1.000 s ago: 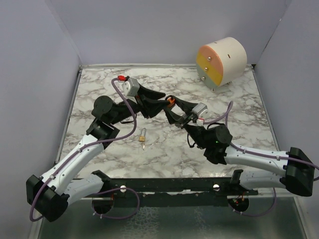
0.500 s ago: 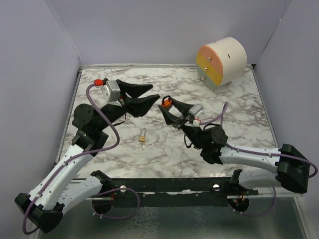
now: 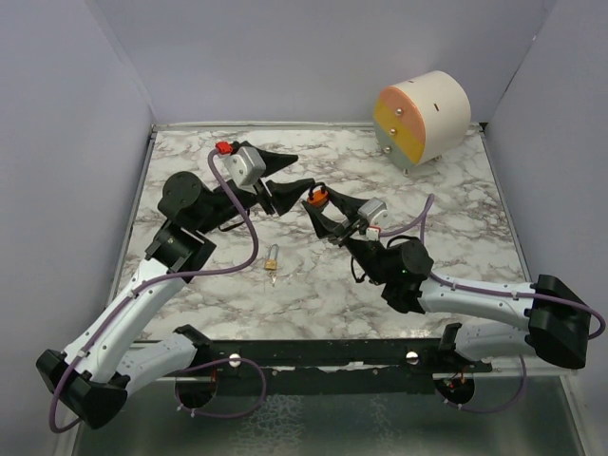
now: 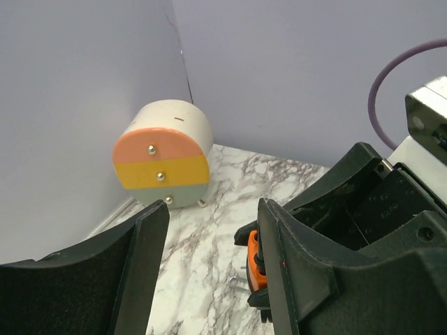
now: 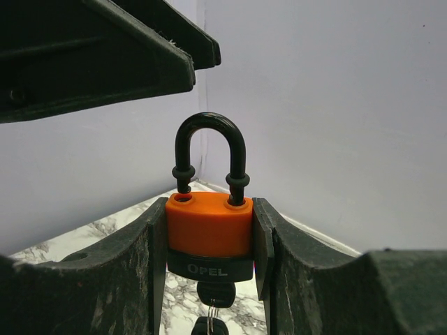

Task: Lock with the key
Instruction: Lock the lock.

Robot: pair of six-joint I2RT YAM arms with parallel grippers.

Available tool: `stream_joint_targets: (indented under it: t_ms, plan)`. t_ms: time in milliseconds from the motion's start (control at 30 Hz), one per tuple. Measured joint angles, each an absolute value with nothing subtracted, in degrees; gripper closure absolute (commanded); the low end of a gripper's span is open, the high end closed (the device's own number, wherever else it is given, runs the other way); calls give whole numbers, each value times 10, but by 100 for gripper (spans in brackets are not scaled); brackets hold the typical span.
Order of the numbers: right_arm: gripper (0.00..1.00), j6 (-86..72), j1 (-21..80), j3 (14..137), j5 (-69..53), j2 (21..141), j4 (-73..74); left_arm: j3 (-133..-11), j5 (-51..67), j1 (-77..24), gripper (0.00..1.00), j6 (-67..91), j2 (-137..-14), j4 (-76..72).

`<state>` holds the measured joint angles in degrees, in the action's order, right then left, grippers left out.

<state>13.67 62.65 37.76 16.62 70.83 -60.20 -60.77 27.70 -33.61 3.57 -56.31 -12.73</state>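
An orange padlock with a black shackle is held upright above the table, and my right gripper is shut on its sides. The shackle stands raised, its left leg at the mouth of its hole. A black-headed key sticks in the bottom of the lock, with a ring hanging from it. From above, the padlock sits in my right gripper at mid-table. My left gripper is open just left of it. In the left wrist view the padlock peeks out by the right finger of my left gripper.
A round drawer unit with pink, yellow and grey fronts stands at the back right corner. A small brass-coloured object lies on the marble table in front of the left arm. Grey walls close in three sides.
My left gripper pulled back to the left from the padlock, then came back close to it with its jaws wider. My right gripper shifted slightly left and still holds the padlock.
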Motion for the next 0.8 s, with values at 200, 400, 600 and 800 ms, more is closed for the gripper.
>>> stream_joint_targets:
  t_ms: [200,400,600,800]
  plan:
    - [99,137,627,378,171,709,-601,-610,263,-336,53,20,-557,-104]
    - [99,137,627,378,173,713,-600,-587,257,-336,54,16,-521,-113]
    - [99,137,626,378,173,714,-600,-566,284,-336,55,13,-499,-142]
    - [99,137,627,378,173,714,-600,-566,332,-336,71,-7,-518,-148]
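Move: The raised shackle of the orange lock stands about 3 cm back, 3 cm right of and 4 cm below the left hand point. The orange lock body is 4 cm lower, with the key roughly 12 cm below the left hand, both also 3 cm back and 3 cm right. The right gripper already holds the body; from it the shackle is some 4 cm up and 1 cm back and left. Bring the empty left gripper back towards your base by about 3 cm, so that its fingertips come in line with the shackle, bowing some 1.5 cm out to the left and then swinging in again to the right. Narrow the fingers to a bit over half their gap on the way, without gripping yet. Keep the right hand's hold on the lock body nearly still. ##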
